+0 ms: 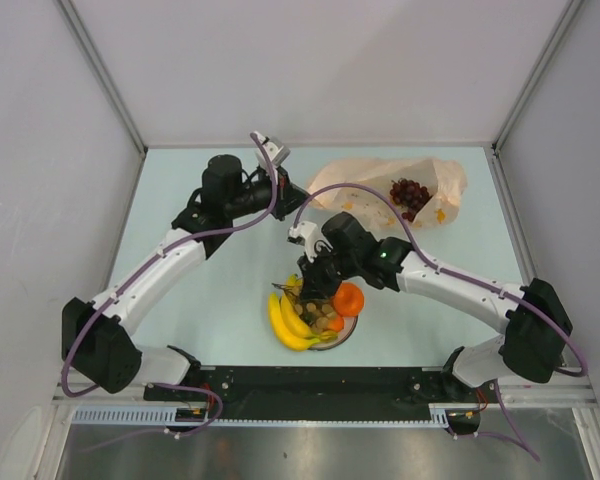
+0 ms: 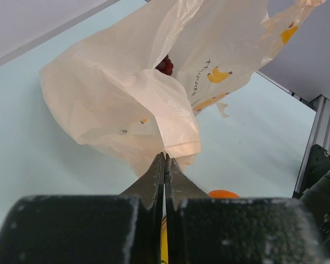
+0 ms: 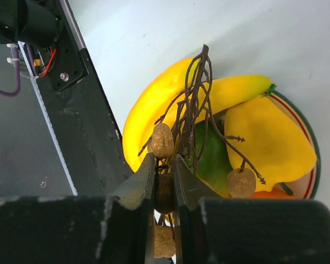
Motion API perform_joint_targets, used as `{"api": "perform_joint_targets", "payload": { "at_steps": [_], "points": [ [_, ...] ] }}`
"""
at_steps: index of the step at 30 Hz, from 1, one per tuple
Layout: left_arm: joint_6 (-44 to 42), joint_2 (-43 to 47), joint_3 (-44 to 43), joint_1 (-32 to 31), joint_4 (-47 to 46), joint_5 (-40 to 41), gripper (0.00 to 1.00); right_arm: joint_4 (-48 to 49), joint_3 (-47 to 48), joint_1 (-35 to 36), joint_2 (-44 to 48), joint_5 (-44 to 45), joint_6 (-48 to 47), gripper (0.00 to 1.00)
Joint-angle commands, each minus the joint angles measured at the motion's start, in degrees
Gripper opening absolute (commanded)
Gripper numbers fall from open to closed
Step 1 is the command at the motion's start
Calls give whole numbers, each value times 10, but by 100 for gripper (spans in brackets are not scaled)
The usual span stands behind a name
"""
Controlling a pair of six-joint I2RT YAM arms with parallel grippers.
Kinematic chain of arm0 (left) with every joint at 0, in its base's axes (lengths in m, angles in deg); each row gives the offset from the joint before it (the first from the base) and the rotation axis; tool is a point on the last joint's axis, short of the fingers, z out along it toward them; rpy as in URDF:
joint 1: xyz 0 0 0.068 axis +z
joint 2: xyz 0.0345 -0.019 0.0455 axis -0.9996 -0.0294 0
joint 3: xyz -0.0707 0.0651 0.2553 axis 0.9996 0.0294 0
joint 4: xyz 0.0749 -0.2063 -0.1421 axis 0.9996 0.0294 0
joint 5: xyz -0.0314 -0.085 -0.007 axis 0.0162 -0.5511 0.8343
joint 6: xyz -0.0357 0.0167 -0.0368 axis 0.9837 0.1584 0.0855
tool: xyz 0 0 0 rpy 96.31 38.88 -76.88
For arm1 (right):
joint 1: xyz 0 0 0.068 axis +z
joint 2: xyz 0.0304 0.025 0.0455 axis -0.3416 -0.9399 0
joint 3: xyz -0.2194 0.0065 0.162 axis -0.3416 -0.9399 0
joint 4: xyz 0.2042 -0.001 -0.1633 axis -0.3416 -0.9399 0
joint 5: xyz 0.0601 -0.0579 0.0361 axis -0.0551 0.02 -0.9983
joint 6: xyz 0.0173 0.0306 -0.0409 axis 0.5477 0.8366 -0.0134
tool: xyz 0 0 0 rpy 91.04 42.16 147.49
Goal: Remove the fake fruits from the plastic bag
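The pale-orange plastic bag (image 1: pixel 380 188) lies at the back right, with a dark purple grape bunch (image 1: pixel 409 194) inside it. My left gripper (image 1: pixel 302 192) is shut on the bag's edge (image 2: pixel 176 137), pinching a fold at its fingertips (image 2: pixel 165 158); dark red grapes (image 2: pixel 165 65) show through the opening. My right gripper (image 1: pixel 312 288) hangs over the plate (image 1: pixel 347 333), shut on the brownish grape bunch (image 3: pixel 165 190), whose twiggy stems (image 3: pixel 195 93) stick out past the tips. Below it lie the banana bunch (image 3: pixel 148 104), the green mango (image 3: pixel 212 159), a yellow pepper-like piece (image 3: pixel 269 137) and the orange (image 1: pixel 348 298).
The black base rail (image 1: pixel 310 385) runs along the near edge, close to the plate; it also shows as the rail (image 3: pixel 82 126) in the right wrist view. White walls enclose the pale table (image 1: pixel 200 300) on three sides. The plate's rim (image 3: pixel 311 159) has a dark stripe.
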Motion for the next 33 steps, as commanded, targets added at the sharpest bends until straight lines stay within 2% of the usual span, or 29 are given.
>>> {"api": "perform_joint_targets", "payload": {
  "at_steps": [1, 14, 16, 18, 20, 23, 26, 27, 28, 30, 33],
  "points": [
    [9, 29, 10, 6, -36, -9, 0, 24, 10, 13, -9, 9, 28, 0],
    [19, 33, 12, 7, -45, -16, 0, -58, 30, 16, 0, 33, 15, 0],
    [20, 31, 11, 7, -47, -16, 0, -54, 26, 16, 0, 27, 10, 13],
    [20, 30, 8, 7, -46, -17, 0, -44, 20, 16, -4, 27, 11, 21],
    [19, 29, 6, 7, -44, -17, 0, -40, 12, 17, -11, 19, 12, 24],
    [20, 29, 8, 7, -44, -17, 0, -34, 3, 17, -12, -1, 18, 33],
    [21, 29, 12, 7, -46, -18, 0, -32, 2, 16, -5, 5, 1, 50],
    [21, 28, 12, 7, -47, -18, 0, -32, 2, 16, -1, 5, -5, 62],
    [21, 28, 12, 7, -46, -18, 0, -32, 3, 16, 2, 5, -18, 66],
    [21, 24, 12, 7, -47, -18, 0, -35, 6, 12, 17, 0, -33, 73],
    [23, 20, 10, 7, -49, -19, 0, -51, 26, -13, 48, -51, -58, 74]
  ]
}}
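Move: The right hand already has the brown fruit bunch pinched above the plate, whose middle is about 1 cm ahead, 1 cm to the right and 9 cm below. The mango lies almost under the hand, 2 cm to the right and 7 cm down; at about that depth, the bananas are 5 cm left and 1 cm back, the yellow pepper 5 cm ahead, the orange 4 cm ahead and 7 cm right. From the left hand the plate is roughly 14 cm back, 3 cm right and 22 cm down. The right hand eases the pinched bunch down about 2 cm onto the fruit on the plate, drifting back about 1 cm while its left side dips some 5 degrees. Once nearly down, its fingers spread from almost shut to about three quarters open and let go of the bunch, and the hand just starts to rise, still over the plate. ##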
